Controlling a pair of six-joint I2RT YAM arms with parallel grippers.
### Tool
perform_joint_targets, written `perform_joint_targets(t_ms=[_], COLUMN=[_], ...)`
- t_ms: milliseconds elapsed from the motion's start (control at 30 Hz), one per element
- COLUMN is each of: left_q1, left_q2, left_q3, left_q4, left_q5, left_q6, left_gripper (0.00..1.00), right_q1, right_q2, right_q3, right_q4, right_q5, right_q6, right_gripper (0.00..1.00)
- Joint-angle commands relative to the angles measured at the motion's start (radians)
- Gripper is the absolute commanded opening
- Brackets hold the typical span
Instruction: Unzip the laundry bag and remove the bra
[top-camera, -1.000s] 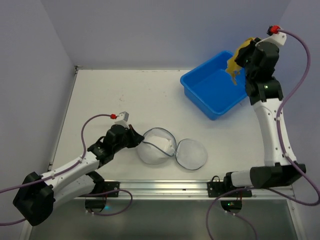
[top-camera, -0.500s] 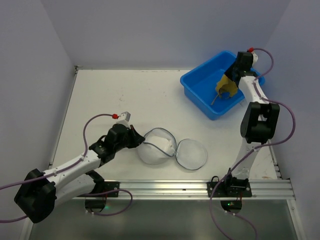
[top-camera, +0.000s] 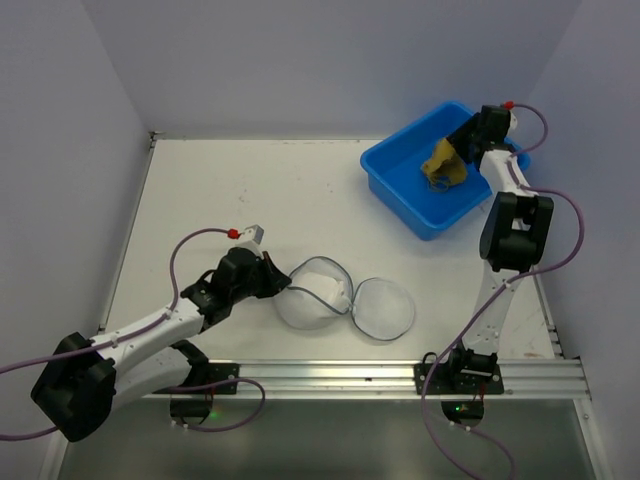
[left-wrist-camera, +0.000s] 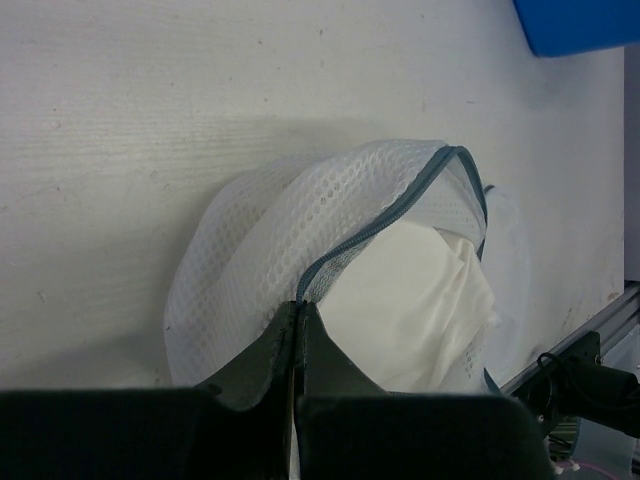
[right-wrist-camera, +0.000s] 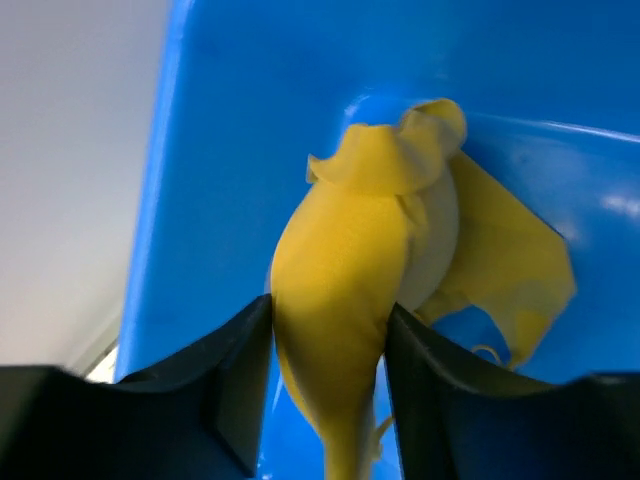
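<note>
The laundry bag (top-camera: 318, 297) lies open near the front of the table, its two white mesh discs side by side. My left gripper (top-camera: 282, 286) is shut on its bluish zipper rim (left-wrist-camera: 385, 218) at the left disc's edge; the left wrist view shows the mesh (left-wrist-camera: 260, 240) and white fabric (left-wrist-camera: 420, 295) inside, with the gripper (left-wrist-camera: 300, 306) pinched at the rim. The yellow bra (top-camera: 442, 165) hangs into the blue tub (top-camera: 392, 172). My right gripper (top-camera: 460, 148) is shut on the bra (right-wrist-camera: 345, 270), its fingers (right-wrist-camera: 225, 370) pressed against both sides, with the gripper (right-wrist-camera: 328, 325) low inside the tub.
The blue tub's wall (right-wrist-camera: 230, 150) rises close around my right gripper. The tub stands at the back right corner. A metal rail (top-camera: 330, 372) runs along the table's front edge. Grey walls close the left, back and right sides.
My right arm has brought the bra down from above the tub's far corner into the tub. The left gripper and the bag have stayed put.
</note>
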Motion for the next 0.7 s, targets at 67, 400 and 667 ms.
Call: perform_joint_targets(t_ms=[67, 400, 667], left_q1=[0.003, 0.003, 0.003], left_q2=[0.006, 0.006, 0.000], left_q3=[0.018, 0.051, 0.075], left_q4=[0.037, 0.012, 0.003], left_q5=[0.019, 0.010, 0.010], left_q6=[0.009, 0.052, 0.057], left_gripper=[0.00, 0.00, 0.00], right_q1=[-0.005, 0.065, 0.330], right_q2=[-0.123, -0.336, -0.698], right_q3=[-0.037, -0.043, -0.473], right_q4=[-0.145, -0.273, -0.112], right_q5=[0.198, 0.273, -0.015], right_q6=[0.065, 0.008, -0.212], right_gripper=[0.74, 0.98, 0.97])
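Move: The yellow bra hangs between the right hand's half-open fingers and lies mostly on the floor of the blue box, its middle about 3 cm back, 3 cm left and 9 cm below the hand point. The box's middle is about 4 cm back and 3 cm left. Far back towards the arms, the emptied laundry bag sits roughly 41 cm back and 36 cm left. From the left hand the bra is some 36 cm ahead and 42 cm to the right. The bra is let go as the right fingers spread from about half open to fully open and come clear of it. The right hand draws back about 5 cm, dipping slightly, then climbs and sweeps left and back, ending some 13 cm back, 15 cm left net and 13 cm higher, with little wrist turn. The left hand keeps its shut pinch on the bag's zipped edge. ##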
